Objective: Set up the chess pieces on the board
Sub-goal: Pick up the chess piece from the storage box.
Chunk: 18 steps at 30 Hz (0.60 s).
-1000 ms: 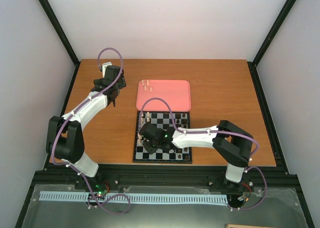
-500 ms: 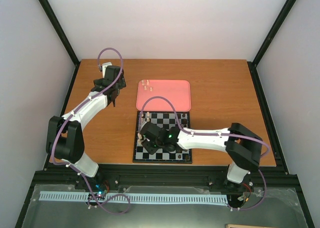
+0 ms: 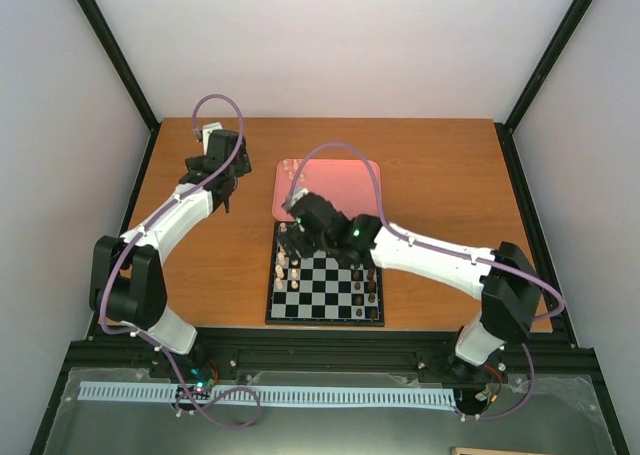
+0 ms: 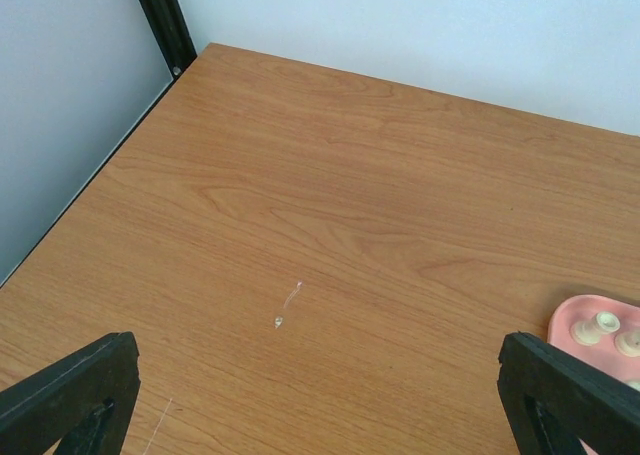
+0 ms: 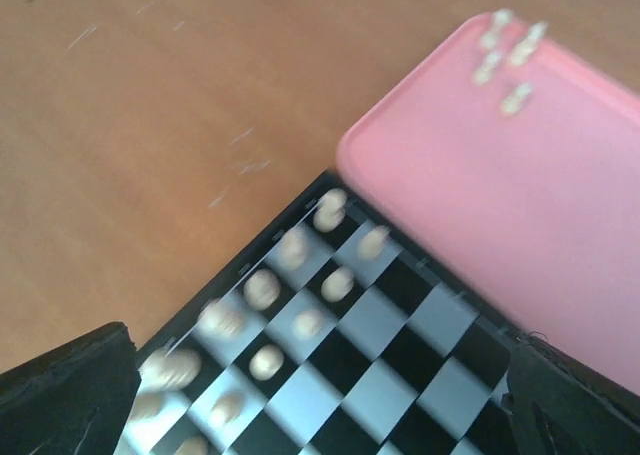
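Observation:
The board (image 3: 330,287) lies at the table's near middle. Several cream chess pieces (image 3: 288,265) stand in its two left columns, blurred in the right wrist view (image 5: 262,288). Several more cream pieces (image 5: 505,60) lie in the far left corner of the pink tray (image 5: 520,205). My right gripper (image 3: 300,220) hovers over the board's far left corner, by the tray's near edge. Its jaws (image 5: 320,395) are open with nothing between them. My left gripper (image 3: 225,190) hangs open over bare table left of the tray, and its wrist view shows only wood between its fingers (image 4: 75,395).
Dark brown pieces (image 3: 370,285) stand along the board's right column. The pink tray (image 3: 345,180) sits just beyond the board, partly covered by my right arm and its cable. The tray's corner with two pieces (image 4: 605,325) shows at the left wrist view's right edge.
My right gripper has opened and moved from the board's near left part toward its far edge by the tray. The left arm has not moved.

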Each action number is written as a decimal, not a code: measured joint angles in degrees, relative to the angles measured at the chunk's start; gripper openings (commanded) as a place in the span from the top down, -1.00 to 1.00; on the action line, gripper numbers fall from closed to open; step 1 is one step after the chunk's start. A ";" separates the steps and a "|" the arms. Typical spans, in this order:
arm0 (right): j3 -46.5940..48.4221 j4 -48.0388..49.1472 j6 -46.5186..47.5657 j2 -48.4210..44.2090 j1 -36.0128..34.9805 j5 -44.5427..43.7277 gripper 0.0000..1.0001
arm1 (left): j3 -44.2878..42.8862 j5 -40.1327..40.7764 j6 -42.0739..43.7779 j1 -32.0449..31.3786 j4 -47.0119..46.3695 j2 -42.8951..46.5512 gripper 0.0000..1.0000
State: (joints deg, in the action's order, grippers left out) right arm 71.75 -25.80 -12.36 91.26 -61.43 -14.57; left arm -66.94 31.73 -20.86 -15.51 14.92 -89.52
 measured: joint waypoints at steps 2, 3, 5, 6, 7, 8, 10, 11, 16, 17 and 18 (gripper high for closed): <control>2.40 0.70 0.96 1.79 3.13 0.28 -1.00 | 0.00 -0.02 0.00 0.00 0.02 0.37 -1.00; 4.09 1.22 1.53 3.32 5.09 0.46 -1.00 | 0.00 -0.02 0.00 0.00 0.02 0.55 -1.00; 7.13 1.64 2.56 6.27 7.82 1.03 -1.00 | 0.02 -0.04 0.00 0.00 0.02 0.94 -0.99; 9.75 1.38 3.26 8.59 9.46 1.60 -1.00 | 0.02 -0.04 0.00 0.00 0.02 1.14 -0.99; 12.28 1.55 3.87 10.95 10.80 2.23 -1.00 | 0.02 -0.04 0.00 0.00 0.02 1.31 -0.99; 15.39 1.25 4.46 13.62 12.09 2.82 -1.00 | 0.02 -0.04 0.00 0.00 0.02 1.53 -0.99; 21.88 1.16 5.64 19.39 14.58 4.17 -0.91 | 0.02 -0.02 0.00 0.00 -0.02 1.77 -0.99; 25.68 0.92 6.14 22.69 15.89 4.90 -0.86 | 0.02 -0.02 0.00 0.00 -0.02 1.84 -1.00; 43.39 -2.89 8.24 36.30 21.38 8.52 -0.54 | 0.09 -0.02 0.00 0.00 -0.02 1.84 -1.00; 48.06 -3.98 8.35 39.26 22.47 9.33 -0.49 | 0.11 -0.02 0.00 0.00 -0.02 1.84 -0.99; 52.06 -4.52 8.52 41.92 23.43 10.38 -0.47 | 0.11 0.00 -0.02 0.00 -0.02 1.84 -1.00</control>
State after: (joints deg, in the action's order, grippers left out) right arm 123.81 -30.33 -3.84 133.19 -38.00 -4.19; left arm -66.83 31.73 -20.88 -15.51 14.90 -87.68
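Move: The nearest of the last four white pieces stands about 29 cm ahead of the right hand, 1 cm left and 15 cm below. Its neighbour stands 3 cm left of it; the back pair, some 5 cm farther out, 2 and 4 cm to its left. The storage tray's middle is roughly 24 cm ahead and 8 cm right of the hand. From the left hand the nearest piece is about 9 cm ahead, 19 cm right, 17 cm below. The empty right hand sweeps about 26 cm forward, nearly level, towards the last white pieces, its fingers closing partway. ##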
